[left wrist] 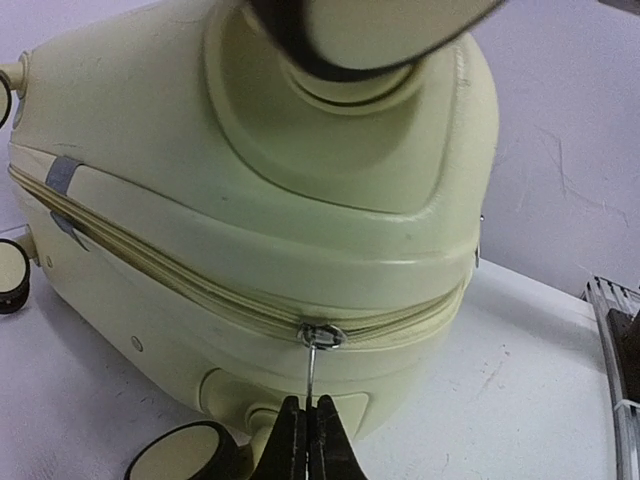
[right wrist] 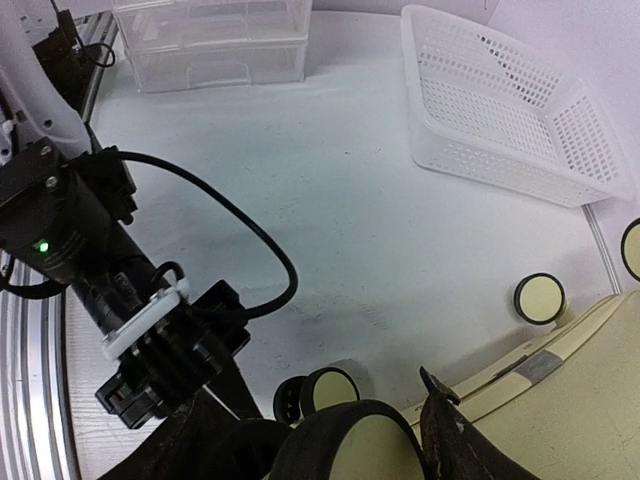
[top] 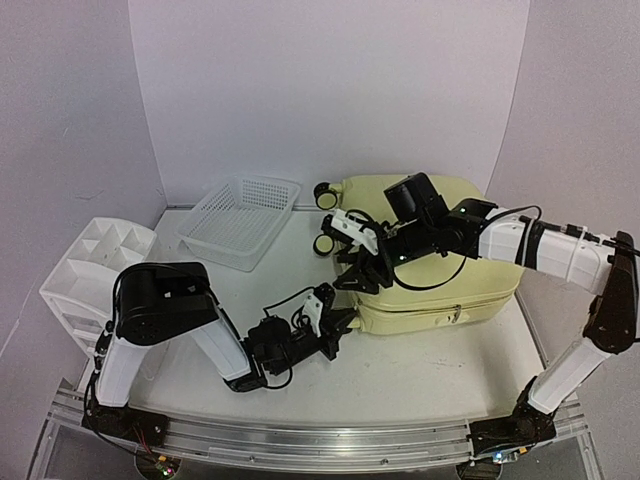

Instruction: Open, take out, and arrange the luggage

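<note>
The pale yellow luggage [top: 450, 295] lies flat at centre right, its zip closed. My left gripper [top: 335, 335] is at its near left corner. In the left wrist view it [left wrist: 308, 420] is shut on the thin metal zipper pull [left wrist: 313, 370], which hangs from the slider [left wrist: 326, 335] on the luggage [left wrist: 200, 120]. My right gripper [top: 362, 275] reaches over the same corner. In the right wrist view its fingers [right wrist: 455, 440] stand either side of a black-and-cream caster wheel [right wrist: 350, 445] and hold it. The shell [right wrist: 590, 400] shows at lower right.
A white mesh basket [top: 240, 220] [right wrist: 500, 110] sits at back left. A white drawer organizer [top: 95, 265] [right wrist: 210, 40] stands at the far left edge. Two more caster wheels [top: 325, 195] [top: 325, 243] stick out from the luggage's left end. The left arm's cable [right wrist: 250, 230] loops over the table.
</note>
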`<state>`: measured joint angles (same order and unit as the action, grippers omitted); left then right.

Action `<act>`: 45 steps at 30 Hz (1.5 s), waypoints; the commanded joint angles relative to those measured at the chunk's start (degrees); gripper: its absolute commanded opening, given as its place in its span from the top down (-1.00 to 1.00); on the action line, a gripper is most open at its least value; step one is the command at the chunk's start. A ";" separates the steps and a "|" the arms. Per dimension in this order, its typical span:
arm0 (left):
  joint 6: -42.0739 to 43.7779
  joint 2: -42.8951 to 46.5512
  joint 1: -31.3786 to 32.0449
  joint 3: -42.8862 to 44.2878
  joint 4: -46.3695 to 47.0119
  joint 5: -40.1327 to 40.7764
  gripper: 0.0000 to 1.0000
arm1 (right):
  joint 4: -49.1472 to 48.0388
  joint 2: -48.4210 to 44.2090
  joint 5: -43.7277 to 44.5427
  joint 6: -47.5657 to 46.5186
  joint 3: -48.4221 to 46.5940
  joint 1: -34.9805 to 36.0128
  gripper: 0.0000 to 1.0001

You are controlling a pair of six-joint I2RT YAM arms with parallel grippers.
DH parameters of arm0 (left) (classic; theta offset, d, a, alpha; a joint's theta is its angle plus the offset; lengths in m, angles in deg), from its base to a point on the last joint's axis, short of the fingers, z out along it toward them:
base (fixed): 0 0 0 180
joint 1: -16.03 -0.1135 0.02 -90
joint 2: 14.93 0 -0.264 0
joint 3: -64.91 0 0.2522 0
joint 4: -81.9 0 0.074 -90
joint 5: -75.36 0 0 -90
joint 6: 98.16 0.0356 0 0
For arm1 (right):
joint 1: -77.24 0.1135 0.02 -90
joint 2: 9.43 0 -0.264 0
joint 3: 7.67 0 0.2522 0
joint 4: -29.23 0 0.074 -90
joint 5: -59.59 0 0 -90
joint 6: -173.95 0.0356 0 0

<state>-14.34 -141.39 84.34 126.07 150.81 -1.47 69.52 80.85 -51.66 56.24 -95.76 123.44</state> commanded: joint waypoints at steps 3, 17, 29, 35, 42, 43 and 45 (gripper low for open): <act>-4.90 -2.15 -4.04 -0.92 -0.39 1.80 1.00 | 2.76 -4.34 -15.74 5.10 0.22 -4.80 1.00; -6.90 -1.03 -5.65 3.31 -8.73 6.61 1.00 | 13.35 -3.80 -21.94 -0.55 -0.21 -4.72 1.00; -13.92 0.95 -10.60 7.76 -17.98 8.31 1.00 | 17.88 -8.75 -23.59 -1.88 4.00 -4.44 1.00; -18.15 1.31 -13.75 10.80 -22.82 7.21 1.00 | 20.95 -12.66 -22.81 -2.05 7.59 -4.44 1.00; -22.74 0.86 -17.09 11.38 -24.46 4.58 1.00 | 20.23 -19.47 -19.37 1.33 13.99 -4.45 1.00; -22.91 0.90 -17.50 11.55 -24.70 3.94 1.00 | 20.23 -20.20 -19.21 1.60 15.00 -4.42 1.00; -23.40 1.07 -18.24 11.88 -24.92 2.68 1.00 | 20.38 -21.73 -19.17 1.69 16.44 -4.45 1.00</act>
<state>-34.14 -141.28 70.70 137.70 131.97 -2.63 82.72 63.26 -64.56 42.80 -81.95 120.57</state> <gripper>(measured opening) 0.020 0.659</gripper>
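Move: The left hand already pinches the zip pull at the luggage's near left corner; the far lower wheel it heads for is some 23 cm ahead, 6 cm left and 6 cm lower, with the grey strap about 12 cm ahead, 3 cm left, at its height. The right hand already grips the near upper wheel; the zip pull lies roughly 3 cm back of this hand, level sideways and 8 cm below. Left hand draws the zip pull 13 cm forward along the seam while right drags its wheel 11 cm back-right. ##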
